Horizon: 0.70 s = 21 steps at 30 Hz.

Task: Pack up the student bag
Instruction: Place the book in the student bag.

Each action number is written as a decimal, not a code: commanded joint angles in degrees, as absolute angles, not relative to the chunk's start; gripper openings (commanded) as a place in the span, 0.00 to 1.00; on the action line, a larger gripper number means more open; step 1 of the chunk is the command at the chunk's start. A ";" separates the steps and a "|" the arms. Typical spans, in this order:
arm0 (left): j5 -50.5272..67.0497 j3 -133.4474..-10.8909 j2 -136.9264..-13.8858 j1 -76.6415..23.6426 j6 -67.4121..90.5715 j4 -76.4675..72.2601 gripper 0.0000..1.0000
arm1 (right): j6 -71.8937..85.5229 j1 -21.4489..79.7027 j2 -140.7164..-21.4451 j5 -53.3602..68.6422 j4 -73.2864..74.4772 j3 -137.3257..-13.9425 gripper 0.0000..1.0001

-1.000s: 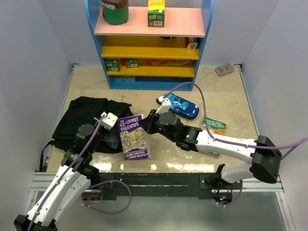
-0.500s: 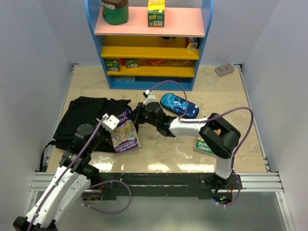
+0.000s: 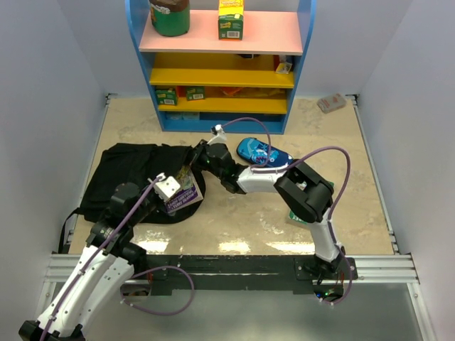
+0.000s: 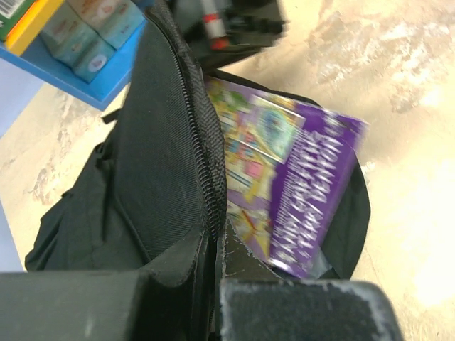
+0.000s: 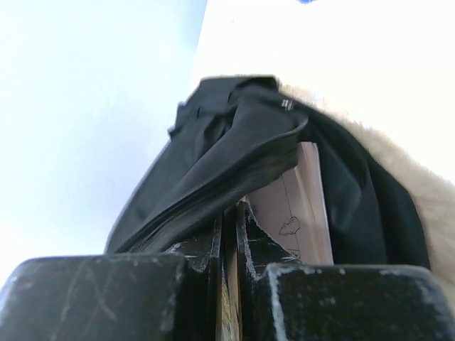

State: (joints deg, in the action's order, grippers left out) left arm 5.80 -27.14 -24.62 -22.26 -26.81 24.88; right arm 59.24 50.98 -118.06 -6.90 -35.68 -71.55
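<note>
The student bag, a soft black backpack, lies on the left of the table. My left gripper is shut on the zipper edge of its flap and holds the opening up. A purple book sits partly inside that opening. In the left wrist view its cover shows under the lifted flap. My right gripper is shut on the book's edge, just at the bag's mouth. In the right wrist view the thin book runs between the fingers, with black fabric draped over it.
A blue shelf unit with yellow and pink boards stands at the back. A blue patterned pencil case lies beside the right arm. A green book lies under the right arm's elbow. A small pale object sits at the back right.
The right gripper has carried the purple book leftward from the bag's edge into the bag's mouth. The left gripper has kept its hold on the flap.
</note>
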 commanded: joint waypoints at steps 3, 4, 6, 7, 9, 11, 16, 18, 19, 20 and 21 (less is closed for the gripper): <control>10.81 -30.67 -19.42 -22.24 -27.95 24.26 0.00 | 69.16 50.98 -121.63 -16.25 -38.94 -81.64 0.00; 10.90 -30.85 -19.60 -22.24 -28.12 24.43 0.00 | 69.78 51.24 -121.81 -17.22 -36.59 -82.87 0.00; 10.90 -30.76 -20.12 -22.24 -28.48 24.17 0.00 | 70.66 52.29 -121.12 -21.60 -34.20 -83.14 0.00; 10.90 -30.67 -20.21 -22.24 -28.39 24.08 0.00 | 70.66 52.99 -120.85 -23.36 -32.36 -82.71 0.00; 11.07 -30.50 -20.74 -22.24 -28.13 23.73 0.00 | 71.98 53.87 -119.89 -28.28 -29.64 -81.92 0.00; 11.25 -30.32 -20.83 -22.24 -27.86 23.29 0.00 | 72.07 54.40 -118.92 -29.88 -28.21 -80.95 0.00; 10.46 -30.15 -20.92 -22.24 -28.21 23.03 0.00 | 64.62 54.58 -121.02 -23.30 -15.05 -87.62 0.34; 9.94 -30.06 -20.66 -22.24 -28.56 23.12 0.00 | 62.50 54.58 -119.89 -20.94 -13.72 -84.40 0.61; 9.76 -30.06 -20.57 -22.24 -28.65 23.20 0.00 | 60.75 54.58 -118.06 -20.57 -13.62 -82.90 0.80; 9.58 -29.97 -20.31 -22.24 -28.83 23.29 0.00 | 59.60 54.58 -117.08 -20.65 -13.01 -81.40 0.84; 9.49 -30.06 -20.22 -22.24 -28.92 23.38 0.00 | 58.89 54.58 -116.11 -21.00 -11.53 -78.95 0.86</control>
State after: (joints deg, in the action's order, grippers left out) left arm 7.27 -27.66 -24.86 -22.26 -28.23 26.00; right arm 64.36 54.37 -122.06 -22.13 -17.21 -83.35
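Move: The right hand grips the 52-Storey Treehouse book near its top; the book's middle lies about 6 cm back, 3 cm left and 5 cm below. The bag's open mouth is some 8 cm back of that hand, 3 cm left and 8 cm lower; the blue pencil case is about 25 cm right, 4 cm forward and 12 cm down. From the left hand, pinching the bag's rim, the mouth lies roughly 5 cm ahead, 7 cm right and 9 cm below. Forward and a little left first, about 3 cm, the right hand carries the gripped book farther into the bag, then sinks some 2 cm while the wrist swings about 15 degrees clockwise. Only then do its fingers spread from nearly shut to most of their opening, letting go of the book as the hand eases slightly back. The left hand stays put, keeping its pinch on the rim. ##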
